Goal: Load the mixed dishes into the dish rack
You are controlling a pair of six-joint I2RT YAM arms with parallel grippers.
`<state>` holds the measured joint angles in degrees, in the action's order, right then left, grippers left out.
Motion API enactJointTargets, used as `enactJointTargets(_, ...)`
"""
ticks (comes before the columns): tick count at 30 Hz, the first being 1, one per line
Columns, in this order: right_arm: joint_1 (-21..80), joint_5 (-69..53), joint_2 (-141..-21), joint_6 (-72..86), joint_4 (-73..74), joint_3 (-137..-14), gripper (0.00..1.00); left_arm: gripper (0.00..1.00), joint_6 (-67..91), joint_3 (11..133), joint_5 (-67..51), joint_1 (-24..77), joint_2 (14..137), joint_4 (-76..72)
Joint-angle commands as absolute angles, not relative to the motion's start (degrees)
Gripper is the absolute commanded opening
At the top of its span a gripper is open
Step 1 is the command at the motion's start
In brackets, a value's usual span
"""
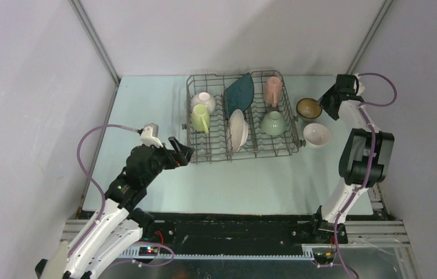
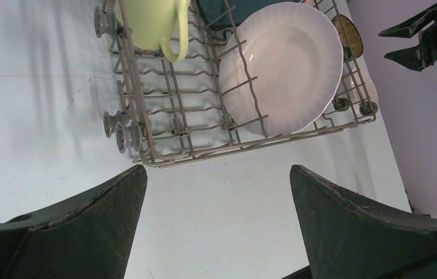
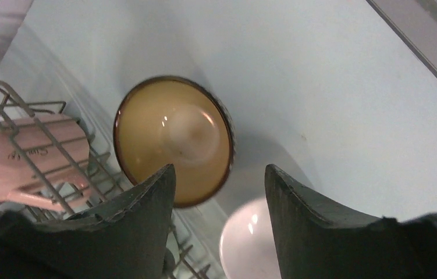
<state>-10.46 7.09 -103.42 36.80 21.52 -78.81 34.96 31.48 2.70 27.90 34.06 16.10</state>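
Note:
The grey wire dish rack [image 1: 251, 156] holds a white bowl [image 1: 203, 99], a yellow-green mug [image 1: 200, 118], a teal square plate [image 1: 239, 92], a white round plate [image 1: 238, 129], a pink mug [image 1: 272, 90] and a pale green bowl [image 1: 273, 122]. To its right, on the table, stand a brown bowl [image 1: 308, 108] and a white bowl [image 1: 316, 135]. My right gripper [image 3: 220, 174] hovers open over the brown bowl's [image 3: 172, 136] near rim, gripping nothing. By the rack's front left corner, my left gripper [image 2: 219, 174] is wide open and empty.
The rack's front corner and its feet [image 2: 124, 131] lie just ahead of the left fingers. The white bowl [image 3: 248, 241] sits below the right fingers. Grey walls close in the table on the left, back and right.

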Motion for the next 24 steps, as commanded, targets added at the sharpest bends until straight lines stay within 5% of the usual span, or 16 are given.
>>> enactJointTargets(1, -10.3, 7.6, -109.4, 36.0, 24.4, -86.5, 0.6, 1.0, 34.6, 32.5, 5.0, 28.1, 33.3, 16.3)
enactJointTargets(14, -9.9, 4.0, -117.8, 36.5, 23.5, -88.9, 0.55, 1.0, 32.5, 33.2, 5.1, 28.1, 31.7, 16.5)
enactJointTargets(24, -9.8, 4.7, -114.5, 36.4, 22.7, -88.1, 0.06, 1.0, 32.7, 33.0, 4.1, 28.1, 32.6, 16.0)
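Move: The brown bowl's middle lies about 4 cm ahead of the right hand, 6 cm to its left and 10 cm below. The white bowl stands about 11 cm nearer than the brown one and 4 cm right of it. In the rack, the pink mug is some 10 cm ahead of that hand and 20 cm left, 5 cm below. From the left hand the brown bowl is roughly 23 cm ahead, 52 cm right and 18 cm below. The right hand sinks about 8 cm, edging forward first, and its fingers close, pinching the brown bowl's near-right rim. ##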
